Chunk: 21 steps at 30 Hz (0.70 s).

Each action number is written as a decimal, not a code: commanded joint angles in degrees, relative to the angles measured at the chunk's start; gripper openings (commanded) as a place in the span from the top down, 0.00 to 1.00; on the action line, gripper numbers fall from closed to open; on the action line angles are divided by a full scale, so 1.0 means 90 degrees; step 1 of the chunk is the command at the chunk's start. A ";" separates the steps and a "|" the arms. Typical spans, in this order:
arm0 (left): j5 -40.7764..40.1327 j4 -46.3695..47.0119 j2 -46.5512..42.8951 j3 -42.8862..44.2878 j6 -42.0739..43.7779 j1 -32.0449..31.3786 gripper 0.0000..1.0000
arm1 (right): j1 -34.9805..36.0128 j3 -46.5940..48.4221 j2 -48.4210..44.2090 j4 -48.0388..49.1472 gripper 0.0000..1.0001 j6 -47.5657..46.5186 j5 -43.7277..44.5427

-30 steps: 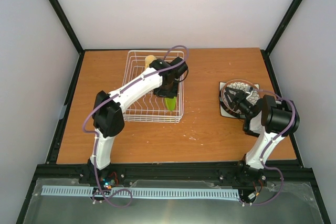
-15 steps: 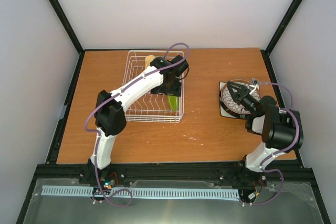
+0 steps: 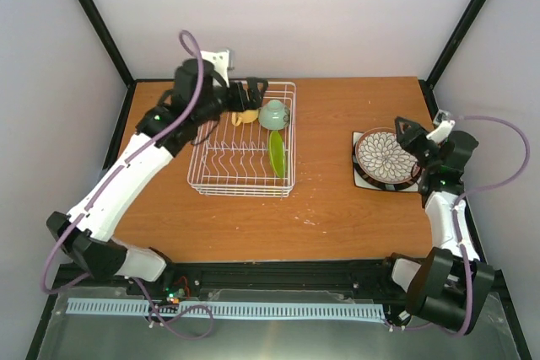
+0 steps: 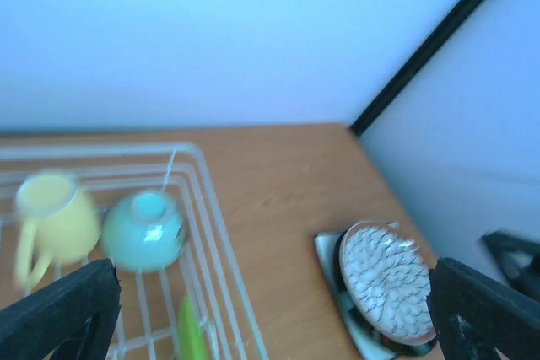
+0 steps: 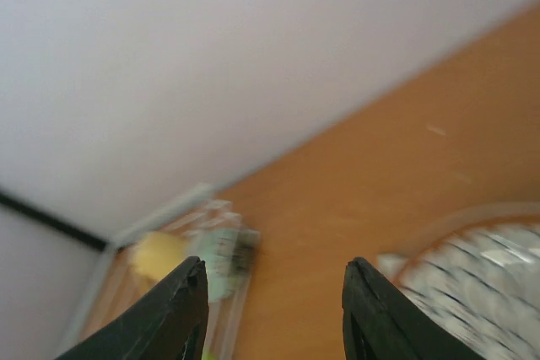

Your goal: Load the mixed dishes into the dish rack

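The white wire dish rack stands at mid-table. In it are a yellow-tan mug, a pale grey-green cup and a lime-green plate standing on edge by the right wall. My left gripper hovers open and empty above the rack's back edge. Its wrist view shows the mug, cup and patterned plate below. The cream plate with a dark patterned rim lies at the right. My right gripper is open and empty by its far right edge.
The patterned plate rests on a pale square base with a dark layer. Black frame posts and pale walls close in the table on three sides. A purple cable loops off the right arm.
My left gripper opened, left the lime-green plate standing in the rack, and rose toward the back left. My right gripper drew back from over the patterned plate to its right edge.
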 commanded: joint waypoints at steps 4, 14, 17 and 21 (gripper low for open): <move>0.4109 0.1427 0.1798 0.0625 0.1190 0.0464 0.02 | -0.0941 0.0162 0.0649 -0.3930 0.56 -0.1276 0.1074; 0.4803 0.1866 0.2414 0.0787 0.1488 0.0459 0.00 | -0.1307 0.0382 0.0964 -0.4326 0.56 -0.1260 0.1150; 0.4857 0.1789 0.2534 0.0792 0.1563 0.0460 0.00 | -0.1315 0.0454 0.1130 -0.4383 0.56 -0.1199 0.1190; 0.4796 0.1819 0.2520 0.0586 0.1669 0.0464 0.00 | -0.1318 0.0622 0.1014 -0.4717 0.55 -0.1195 0.1699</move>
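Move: The flower-patterned plate lies about 23 cm below the right hand, level with it and some 3 cm to its right, on a black plate with the same middle. The green plate in the rack is roughly 29 cm left and 9 cm farther out. From the left hand the flower plate is about 35 cm right, 7 cm ahead and 33 cm down; the bowl is about 7 cm ahead, 1 cm right, 28 cm down. Right hand sinks about 16 cm, also rightwards, towards the flower plate; left hand swings right some 12 cm. ##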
